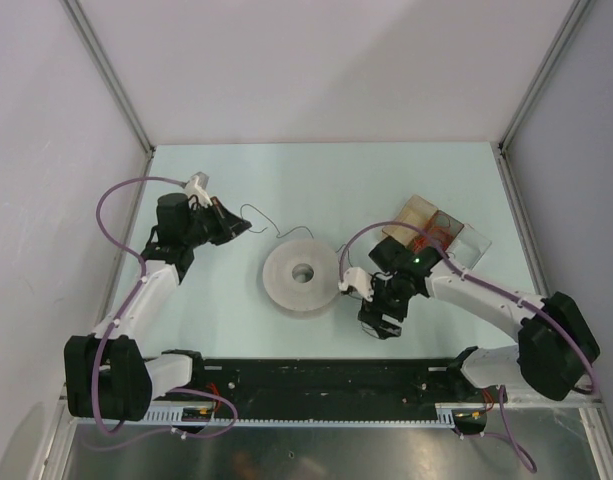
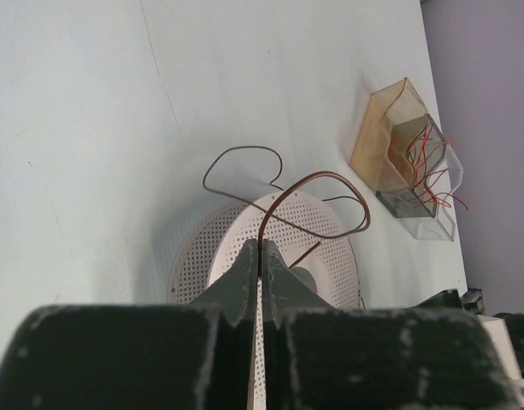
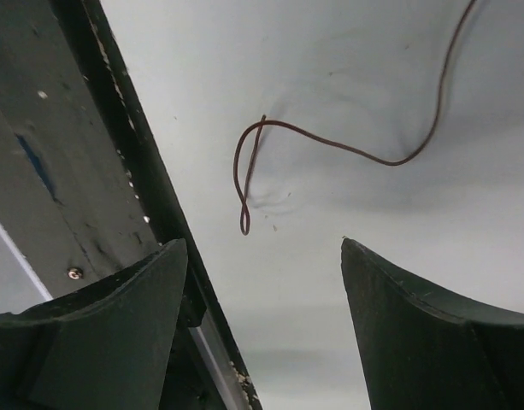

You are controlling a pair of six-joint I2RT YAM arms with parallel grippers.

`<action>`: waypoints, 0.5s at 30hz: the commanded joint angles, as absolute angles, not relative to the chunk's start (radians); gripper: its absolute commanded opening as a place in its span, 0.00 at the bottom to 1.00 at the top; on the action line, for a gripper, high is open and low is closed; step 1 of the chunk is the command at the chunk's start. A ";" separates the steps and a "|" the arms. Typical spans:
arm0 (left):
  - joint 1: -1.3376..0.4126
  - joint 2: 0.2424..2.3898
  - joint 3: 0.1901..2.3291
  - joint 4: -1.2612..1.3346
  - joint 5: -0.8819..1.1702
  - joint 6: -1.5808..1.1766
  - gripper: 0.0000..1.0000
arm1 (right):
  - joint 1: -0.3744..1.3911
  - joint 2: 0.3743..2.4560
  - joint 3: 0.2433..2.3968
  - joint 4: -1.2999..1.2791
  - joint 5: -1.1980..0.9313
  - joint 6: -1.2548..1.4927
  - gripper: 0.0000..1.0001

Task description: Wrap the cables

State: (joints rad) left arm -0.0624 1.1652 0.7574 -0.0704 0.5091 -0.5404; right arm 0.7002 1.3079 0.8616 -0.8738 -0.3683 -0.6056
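The cable is a thin brown wire [image 1: 269, 222]. My left gripper [image 1: 240, 229] is shut on it left of the white perforated spool [image 1: 302, 275]. In the left wrist view the wire [image 2: 317, 175] rises from between the shut fingertips [image 2: 262, 248] and loops over the spool [image 2: 330, 226]. My right gripper [image 1: 378, 328] is open and empty, right of the spool near the front rail. In the right wrist view another stretch of wire [image 3: 347, 148] lies on the table, its twisted loop end just ahead of the open gripper [image 3: 263, 243].
A clear plastic box [image 1: 436, 232] with orange-red wire coils sits at the back right; it also shows in the left wrist view [image 2: 407, 162]. A black rail [image 1: 316, 380] runs along the near edge, close to my right gripper's left finger [image 3: 116, 154].
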 commanded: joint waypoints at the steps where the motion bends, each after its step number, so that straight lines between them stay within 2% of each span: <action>1: -0.058 1.158 0.779 -0.054 0.540 -0.506 0.00 | 0.726 1.353 0.806 -0.802 -0.280 -0.659 0.77; 8: -0.058 1.166 0.783 -0.054 0.548 -0.502 0.00 | 0.734 1.457 0.779 -0.679 -0.260 -0.612 0.73; 10: -0.057 1.159 0.784 -0.054 0.544 -0.499 0.00 | 0.735 1.478 0.770 -0.659 -0.267 -0.601 0.68; 12: -0.056 1.150 0.788 -0.055 0.542 -0.490 0.00 | 0.734 1.488 0.759 -0.645 -0.254 -0.595 0.51; 15: -0.043 1.134 0.818 -0.072 0.542 -0.450 0.00 | 0.691 1.451 0.759 -0.662 -0.229 -0.612 0.12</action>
State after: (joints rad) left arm -0.0608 1.1664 0.7578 -0.0708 0.5304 -0.5175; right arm 0.7258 1.4639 0.7795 -0.6834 -0.2531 -0.6090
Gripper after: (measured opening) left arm 0.008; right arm 0.302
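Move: The cable's loose hooked end lies on the table almost under the right hand, about 2 cm ahead, level with it sideways, and some 6 cm below. The white reel stands about 11 cm ahead and 16 cm left of that hand, the divided box about 18 cm ahead and 11 cm to its right. From the left hand, that loose end is roughly 17 cm back, 25 cm to the right and 17 cm lower. The loose end of the brown cable is what the right hand sinks onto, about 5 cm down to just above the table, drifting slightly right at first, then easing some 2 cm forward as it slows. Low down, its wide-open fingers close most of the way around the hooked end. The left hand stays in place, keeping the cable's other end pinched. ##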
